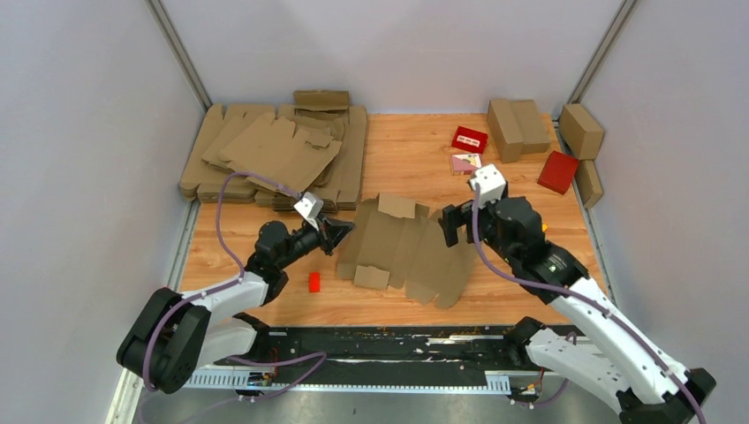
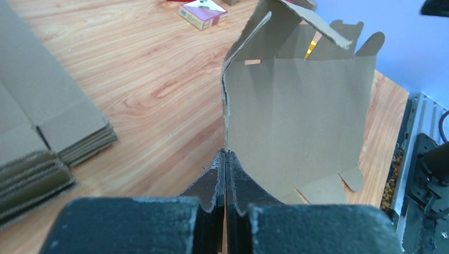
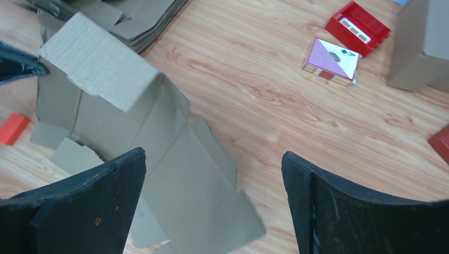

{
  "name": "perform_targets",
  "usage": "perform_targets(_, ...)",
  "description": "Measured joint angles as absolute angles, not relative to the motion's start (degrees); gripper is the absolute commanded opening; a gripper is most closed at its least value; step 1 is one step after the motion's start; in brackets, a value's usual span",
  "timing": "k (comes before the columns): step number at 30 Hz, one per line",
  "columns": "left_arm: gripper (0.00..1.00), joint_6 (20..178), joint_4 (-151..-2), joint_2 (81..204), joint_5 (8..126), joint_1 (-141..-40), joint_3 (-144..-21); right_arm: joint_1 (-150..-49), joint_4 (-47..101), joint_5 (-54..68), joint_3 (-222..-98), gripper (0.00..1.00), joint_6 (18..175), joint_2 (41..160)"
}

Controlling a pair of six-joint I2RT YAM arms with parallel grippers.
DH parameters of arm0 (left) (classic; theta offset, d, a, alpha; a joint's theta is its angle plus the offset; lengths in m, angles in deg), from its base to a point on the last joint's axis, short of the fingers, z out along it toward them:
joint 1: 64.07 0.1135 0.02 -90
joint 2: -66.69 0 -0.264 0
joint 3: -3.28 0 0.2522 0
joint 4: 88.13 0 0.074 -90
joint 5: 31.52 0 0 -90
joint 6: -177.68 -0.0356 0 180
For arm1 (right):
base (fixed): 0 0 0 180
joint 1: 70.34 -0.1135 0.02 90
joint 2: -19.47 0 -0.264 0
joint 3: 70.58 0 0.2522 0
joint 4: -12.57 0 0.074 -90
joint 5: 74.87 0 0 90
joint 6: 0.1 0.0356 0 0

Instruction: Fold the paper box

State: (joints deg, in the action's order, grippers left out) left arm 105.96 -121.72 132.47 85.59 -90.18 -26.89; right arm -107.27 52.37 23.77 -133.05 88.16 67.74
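The paper box [image 1: 402, 247] is a flat brown cut-out sheet with flaps, partly bent up, in the middle of the wooden table. My left gripper [image 1: 334, 237] is shut on the sheet's left edge. In the left wrist view the paper box [image 2: 296, 116] rises straight from the closed tips of the left gripper [image 2: 226, 153]. My right gripper [image 1: 449, 225] hovers at the sheet's right side, wide open and holding nothing. In the right wrist view the paper box [image 3: 106, 106] lies under and left of the right gripper [image 3: 213, 159], with one panel lifted.
A stack of flat cardboard sheets [image 1: 274, 155] fills the back left. Folded brown cartons [image 1: 517, 124] and red boxes [image 1: 558, 171] stand at the back right, with a card packet [image 1: 465, 162] nearby. A small red block [image 1: 313, 282] lies below the left gripper.
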Motion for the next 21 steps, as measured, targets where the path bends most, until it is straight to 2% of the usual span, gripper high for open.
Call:
perform_targets(5,0.0,108.7,-127.4,130.6,81.8,-90.2,-21.3,-107.3,51.3,27.2,-126.0,1.0,94.0,57.4)
perform_targets(9,0.0,109.6,-129.7,129.7,80.8,-90.2,-20.8,-107.3,47.8,27.0,-114.0,1.0,99.4,49.4)
perform_targets(14,0.0,109.9,-130.5,129.9,80.4,-90.2,-20.8,-107.2,42.6,28.8,-104.7,1.0,104.5,48.9)
perform_targets(21,0.0,109.9,-130.5,130.0,80.4,-90.2,-20.8,-102.3,39.2,30.0,-103.2,1.0,107.5,50.0)
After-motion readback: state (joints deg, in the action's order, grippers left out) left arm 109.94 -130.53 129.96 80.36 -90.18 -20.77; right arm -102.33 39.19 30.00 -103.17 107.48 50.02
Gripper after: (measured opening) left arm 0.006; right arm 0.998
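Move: The paper box's free right end, which the open right gripper is heading for, lies about 16 cm below that gripper, some 4 cm back and 4 cm to its right. On the table, the yellow piece is about 22 cm right and 4 cm ahead of the gripper; the pink-and-white packet is roughly 22 cm ahead and 9 cm right. For the left gripper, still pinching the box's left edge, that free end lies about 23 cm to the right, 5 cm back and 10 cm down. Drop the wide-open right gripper about 11 cm beside the paper box's free right end, first swinging back and to the right, then sinking quickly, and at the bottom easing slightly forward and farther right, some 5 cm right in all. Turn its wrist about 20 degrees clockwise and roll its left side up on the way. Keep the left gripper shut on the box's left edge, drawing it just a little left. ##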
